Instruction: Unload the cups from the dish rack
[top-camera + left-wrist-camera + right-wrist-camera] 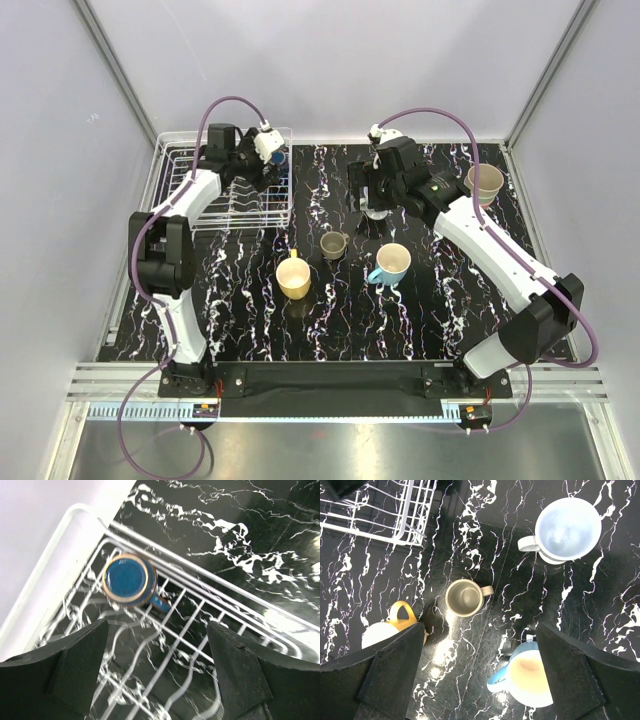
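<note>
The white wire dish rack (228, 190) stands at the back left. One navy cup (126, 578) with a gold-ringed round face sits in its corner (279, 157). My left gripper (157, 665) hovers open over the rack wires (190, 605), short of that cup (266, 162). On the table stand a yellow mug (294, 278), a grey-brown mug (333, 245), a cyan mug with cream inside (391, 264) and a tan tumbler (485, 183). My right gripper (480, 675) hangs open and empty high above the mugs (370, 197), beside a pale blue mug (567, 529).
The black marbled table (330, 320) is ringed by a raised white edge (160, 150). Grey walls close in the left, back and right. The rack's near corner (412, 527) lies left of the grey-brown mug (463, 597).
</note>
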`<state>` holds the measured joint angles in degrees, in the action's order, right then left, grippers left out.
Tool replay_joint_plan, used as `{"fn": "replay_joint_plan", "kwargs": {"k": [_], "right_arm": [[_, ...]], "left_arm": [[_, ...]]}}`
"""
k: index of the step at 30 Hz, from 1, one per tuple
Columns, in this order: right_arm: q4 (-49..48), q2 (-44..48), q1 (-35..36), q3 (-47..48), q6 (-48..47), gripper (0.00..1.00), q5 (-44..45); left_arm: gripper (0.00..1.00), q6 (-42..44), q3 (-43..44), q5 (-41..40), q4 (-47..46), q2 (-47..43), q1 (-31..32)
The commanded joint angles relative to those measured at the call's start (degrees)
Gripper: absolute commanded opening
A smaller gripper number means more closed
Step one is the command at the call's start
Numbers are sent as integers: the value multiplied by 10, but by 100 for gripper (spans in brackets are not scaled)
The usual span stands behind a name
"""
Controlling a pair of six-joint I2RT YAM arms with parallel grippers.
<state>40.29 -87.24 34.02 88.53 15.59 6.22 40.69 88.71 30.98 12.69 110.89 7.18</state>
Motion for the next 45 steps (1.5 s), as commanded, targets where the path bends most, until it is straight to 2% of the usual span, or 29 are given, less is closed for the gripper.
{"fn": "replay_joint_plan", "kwargs": {"k": [1, 7, 13, 27, 42, 45], "right_arm": [[-36, 18, -5, -6, -11, 100, -16], [-43, 10, -8, -9, -14, 100, -31], [-57, 14, -12, -20, -17, 100, -42], [-61, -5, -15, -11, -17, 100, -59], [-67, -20, -16, -11, -16, 100, -75], [-71, -22, -17, -10, -15, 100, -77]], "left_arm": [[86, 75, -9, 39, -112, 24, -1], [88, 84, 7, 29, -166, 71, -1], [88, 93, 61, 18, -155, 119, -1], [89, 83, 112, 3, -152, 171, 3], [84, 77, 151, 0, -130, 215, 5], [80, 73, 152, -2, -133, 216, 6]]}}
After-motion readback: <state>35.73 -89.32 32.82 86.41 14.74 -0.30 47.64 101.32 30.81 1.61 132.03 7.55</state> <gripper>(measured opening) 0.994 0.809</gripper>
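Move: The blue cup, upside down in the rack's far right corner, lies about 10 cm ahead of the left hand, 3 cm to its right and some 9 cm below. The rack's right rim runs roughly 3 cm to the right of that cup. The small grey cup on the table is some 14 cm back from the left hand and 17 cm to its right, 13 cm down. From the right hand the blue cup lies about 27 cm ahead, 23 cm left and 18 cm lower. The blue cup is brought between the left hand's open fingers: the hand goes forward and down together inside the rack's right rim, runs on nearly level, then sinks the last bit, about 8 cm each way in all, its fingers tipping up slightly. They stay wide, only starting to draw in at the end; a firm grip isn't there yet. The empty right hand eases about 2 cm left and down. ##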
